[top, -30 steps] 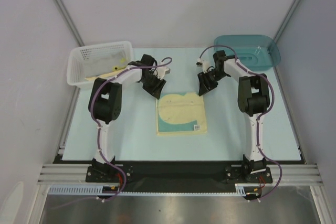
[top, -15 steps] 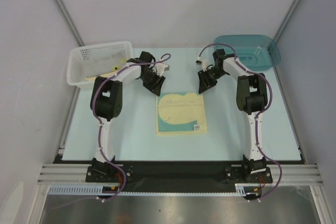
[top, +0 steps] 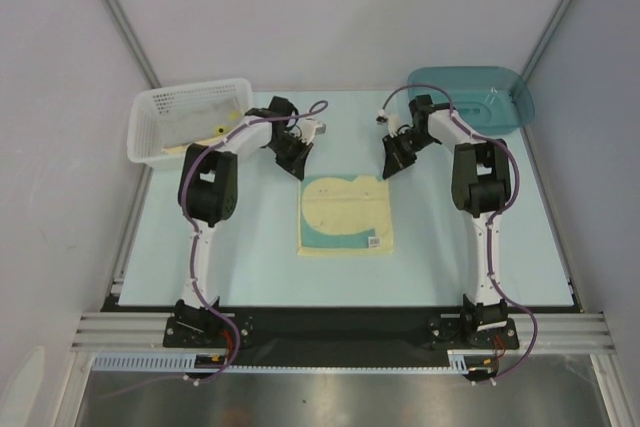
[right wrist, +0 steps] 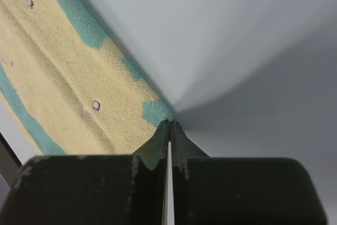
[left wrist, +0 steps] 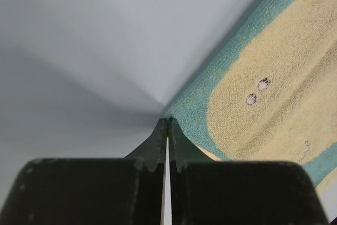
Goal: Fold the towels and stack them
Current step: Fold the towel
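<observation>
One towel (top: 345,215), pale yellow with teal patches and a small tag, lies flat in the middle of the table. My left gripper (top: 299,169) is down at its far left corner. In the left wrist view the fingertips (left wrist: 167,120) meet on the teal corner of the towel (left wrist: 274,77). At the far right corner my right gripper (top: 388,169) is likewise shut, its tips (right wrist: 169,123) pinching the teal-edged corner of the towel (right wrist: 63,77). More towels (top: 200,125) lie in the white mesh basket.
The white mesh basket (top: 190,88) stands at the far left behind the left arm. A teal plastic bin (top: 470,97) sits at the far right behind the right arm. Grey walls close in the table on both sides.
Both grippers were open a second ago and have closed at the towel's far corners. Each drew slightly back toward the far side; the towel lies as before.
</observation>
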You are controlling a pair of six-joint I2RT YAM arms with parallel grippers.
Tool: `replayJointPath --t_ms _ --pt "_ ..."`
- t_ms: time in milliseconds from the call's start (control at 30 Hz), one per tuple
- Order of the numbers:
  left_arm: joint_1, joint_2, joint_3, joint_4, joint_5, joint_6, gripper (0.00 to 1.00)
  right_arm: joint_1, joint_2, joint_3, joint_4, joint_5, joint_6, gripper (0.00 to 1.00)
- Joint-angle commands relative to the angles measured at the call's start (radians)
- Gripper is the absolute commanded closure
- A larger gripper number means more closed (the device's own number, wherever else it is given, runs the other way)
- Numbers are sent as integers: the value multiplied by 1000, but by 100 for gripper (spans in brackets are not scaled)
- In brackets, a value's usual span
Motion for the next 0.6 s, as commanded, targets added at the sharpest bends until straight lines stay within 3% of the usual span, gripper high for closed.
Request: replayJointPath --t_ms 0,233,567 --pt "4 18 61 -13 26 20 100 -10 -5 16 8 14 -15 100" --pt "2 -68 79 41 -23 -20 100 -14 -142 -76 162 80 20 100" --pt "-5 -205 -11 93 -54 -60 100 22 -346 -286 381 235 126 100"
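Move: Both hands already pinch the towel's two far corners down at the table. The towel's middle is about 9 cm to the right of the left hand and 8 cm back from it, and from the right hand roughly 8 cm left and 8 cm back. The white tag lies some 14 cm back and 2 cm left of the right hand. Beyond, the white basket is about 22 cm left and 12 cm ahead of the left hand, the teal basket 17 cm right and 17 cm ahead of the right. Up and forward together, both arms lift the pinched far corners: first a low slide away from the bases, then a quickening rise, about 6 cm up for the left and 4 cm for the right, with 2 to 3 cm forward. The fingers stay shut on the cloth while their tips swing forward, the right wrist tilting more; the right hand also edges outward. ##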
